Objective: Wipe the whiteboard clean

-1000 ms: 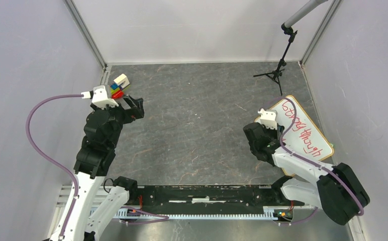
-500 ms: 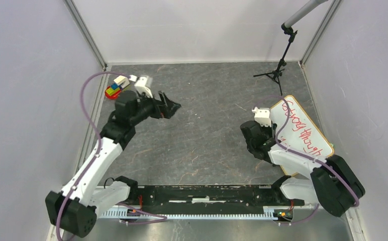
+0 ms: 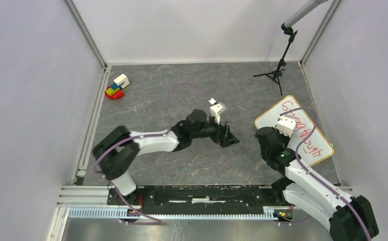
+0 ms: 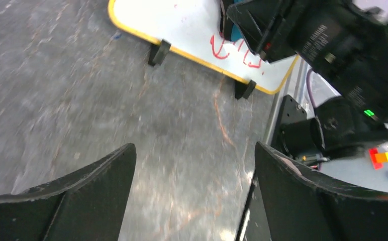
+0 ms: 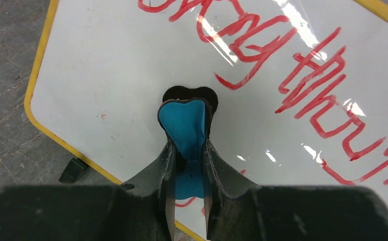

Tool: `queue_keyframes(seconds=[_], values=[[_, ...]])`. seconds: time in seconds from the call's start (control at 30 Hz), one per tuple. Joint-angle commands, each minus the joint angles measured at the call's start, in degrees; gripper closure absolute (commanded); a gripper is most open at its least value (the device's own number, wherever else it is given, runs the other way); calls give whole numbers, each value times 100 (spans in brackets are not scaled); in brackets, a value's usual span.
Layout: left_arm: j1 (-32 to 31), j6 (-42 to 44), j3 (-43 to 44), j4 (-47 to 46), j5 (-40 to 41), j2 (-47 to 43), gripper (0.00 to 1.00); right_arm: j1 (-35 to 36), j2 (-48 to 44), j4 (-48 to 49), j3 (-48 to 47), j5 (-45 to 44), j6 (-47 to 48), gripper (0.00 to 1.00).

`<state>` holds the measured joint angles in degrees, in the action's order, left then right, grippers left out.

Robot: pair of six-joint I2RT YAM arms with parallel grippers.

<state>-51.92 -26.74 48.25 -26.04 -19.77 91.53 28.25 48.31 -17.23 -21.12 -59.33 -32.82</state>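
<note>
The whiteboard [image 3: 272,116], white with a yellowish frame, lies at the table's right side with red handwriting [image 3: 305,135] across it. In the right wrist view my right gripper [image 5: 188,145] is shut on a blue eraser [image 5: 184,123]. The eraser's tip rests on the whiteboard [image 5: 106,75] near its left corner, just short of the red writing [image 5: 282,60]. My left gripper [image 3: 229,136] reaches across the middle of the table, just left of the board. It stands open over bare table [image 4: 194,150] with nothing between its fingers; the whiteboard's edge [image 4: 182,25] lies ahead of it.
A small pile of coloured toy blocks [image 3: 116,86] sits at the far left. A black tripod stand [image 3: 277,70] stands at the back right behind the board. Grey walls close in both sides, and a black rail [image 3: 202,193] runs along the near edge.
My left arm has swung from beside the toy blocks across the table towards the whiteboard, still open. My right gripper, with the eraser, has shifted slightly over the board's left end.
</note>
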Motion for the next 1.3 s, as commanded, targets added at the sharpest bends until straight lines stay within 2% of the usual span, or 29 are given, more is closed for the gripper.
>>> queue_keyframes(seconds=[0.0, 0.1, 0.27, 0.4, 0.47, 0.67, 0.73, 0.83, 1.03, 1.17, 1.27], values=[[-202, 335, 1035, -1215, -215, 1280, 11, -55, -353, -248, 72, -286, 47, 86], [-422, 442, 1568, -1220, -86, 2047, 12, -74, -445, -261, 53, -378, 202, 86], [-735, 804, 2196, -1086, 729, 2853, 16, -83, -620, -291, 1, -413, 431, 86], [-825, 967, 2796, -853, 910, 3361, 25, -86, -788, -244, 62, -336, 467, 86], [-866, 1200, 3022, -694, 923, 3533, 28, -92, -825, -210, 113, -333, 478, 86], [-920, 1874, 3567, -107, 1664, 3933, 44, -93, -768, -103, 107, -333, 549, 86], [-920, 2026, 3680, 13, 1804, 4039, 45, -88, -781, -70, 106, -342, 587, 86], [-934, 2059, 3886, 125, 1597, 4231, 48, -92, -805, -37, 99, -333, 631, 86], [-1030, 2165, 4081, 32, 1434, 4522, 51, -92, -774, -4, 163, -321, 606, 86], [-1108, 2321, 4083, -120, 1731, 4528, 56, -88, -669, 20, 187, -296, 575, 86], [-1152, 2400, 4079, -191, 1958, 4562, 67, -95, -610, 72, 184, -243, 615, 86]])
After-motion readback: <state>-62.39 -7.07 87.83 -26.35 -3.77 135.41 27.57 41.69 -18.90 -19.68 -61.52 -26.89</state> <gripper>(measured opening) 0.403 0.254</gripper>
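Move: The black clip I go for, at the upper part of the whiteboard's left edge, is about 17 cm right, 7 cm ahead and 13 cm below my left hand. The edge's second clip sits some 13 cm back and 10 cm right of it, and the whiteboard's middle about 15 cm right of it, nearly level. From my right hand, which holds the blue eraser over the board, the same clip lies roughly 13 cm left, 5 cm ahead and 7 cm below. I swing my left hand right and down to the whiteboard's edge, about 16 cm across and 12 cm down, easing about 6 cm forward, mostly later on. My wrist rolls some 25 degrees while my fingers close from nearly wide to under half open, one either side of the black clip. My right hand keeps the blue eraser and backs off slightly, up and back to the right. ##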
